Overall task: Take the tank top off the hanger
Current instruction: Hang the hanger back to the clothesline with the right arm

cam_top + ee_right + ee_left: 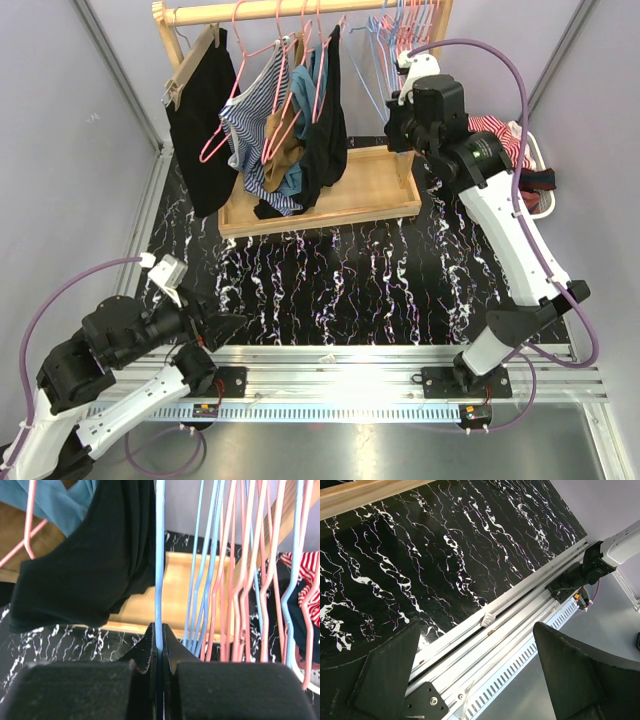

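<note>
My right gripper [160, 630] is shut on the thin wire of a light blue hanger [159, 555], which shows no cloth on it. In the top view that gripper [394, 108] sits at the right end of the wooden rack [300, 10], among bare blue and pink hangers [395, 35]. A black tank top [90, 555] hangs just left of it, last in a row of hung tops [325, 130]. My left gripper [476, 626] stands open and empty, high over the near left of the table [215, 325].
Further left on the rail hang blue, brown and striped tops [255, 120] on pink hangers, and a black one on a wooden hanger [200, 120]. The rack's wooden base [350, 190] lies below. A white basket [540, 165] with red-striped clothes stands at the right. An aluminium rail [520, 630] edges the table.
</note>
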Controlling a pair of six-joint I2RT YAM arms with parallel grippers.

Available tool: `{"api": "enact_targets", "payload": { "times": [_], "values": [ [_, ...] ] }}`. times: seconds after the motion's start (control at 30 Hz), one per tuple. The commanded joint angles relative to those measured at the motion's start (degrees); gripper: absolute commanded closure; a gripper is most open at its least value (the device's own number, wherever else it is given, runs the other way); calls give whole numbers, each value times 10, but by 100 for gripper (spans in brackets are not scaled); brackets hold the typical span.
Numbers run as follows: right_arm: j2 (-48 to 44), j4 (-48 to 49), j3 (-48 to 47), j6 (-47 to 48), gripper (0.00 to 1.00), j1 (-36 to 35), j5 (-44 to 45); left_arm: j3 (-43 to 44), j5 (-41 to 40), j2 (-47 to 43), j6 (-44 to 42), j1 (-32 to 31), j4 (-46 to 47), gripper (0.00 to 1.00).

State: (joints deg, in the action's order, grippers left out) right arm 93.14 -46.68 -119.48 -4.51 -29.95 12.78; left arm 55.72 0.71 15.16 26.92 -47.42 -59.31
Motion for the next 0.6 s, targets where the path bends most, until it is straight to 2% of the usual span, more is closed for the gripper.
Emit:
{"api": "enact_targets", "payload": {
  "times": [0.0,0.13,0.17,0.2,0.3,0.33,0.37,0.43,0.57],
  "values": [
    [7,-20,-19,1,100,3,-5,-7,11,-6,4,-1,35,1],
    [-16,-31,17,-24,100,3,8,-11,18,-7,8,-2,38,1],
    [-27,-25,47,-30,93,3,5,-12,18,-9,8,-1,38,1],
    [-53,-12,60,-34,64,2,5,-12,18,-11,9,-1,38,1],
    [-100,-14,89,-42,37,2,-7,-12,20,-10,12,-2,38,1],
    [-113,-17,96,-44,20,2,-33,-12,21,-11,13,-2,39,1],
    [-128,-18,105,-51,11,2,-48,-12,21,-10,13,-2,39,1],
    [-174,-20,133,-61,0,-4,-95,-12,20,-7,13,-2,41,1],
    [-229,-25,197,-99,0,-41,-158,-18,26,-4,15,-2,49,1]
  ]
}}
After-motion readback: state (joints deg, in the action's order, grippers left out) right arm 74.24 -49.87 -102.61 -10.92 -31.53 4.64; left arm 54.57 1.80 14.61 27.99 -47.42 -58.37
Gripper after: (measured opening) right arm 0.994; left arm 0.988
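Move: The right gripper still grips the near corner of the blue hanger. The rod spot for its hook is about 18 cm ahead, 4 cm left and 15 cm above. The row of empty hangers hangs about 12 cm ahead and 4 cm right, the black top about 10 cm ahead and 13 cm left. From the left hand, that rod spot is some 50 cm ahead, 26 cm right and 28 cm higher. Lower the right gripper about 4 cm, tipping it slightly nose-down, to set the blue hanger's hook on the rod beside the other empties. Open the fingers wide on the way down to let go of the hanger's near corner, then draw back roughly 10 cm away from the rack, rising again by nearly as much as you sank. ##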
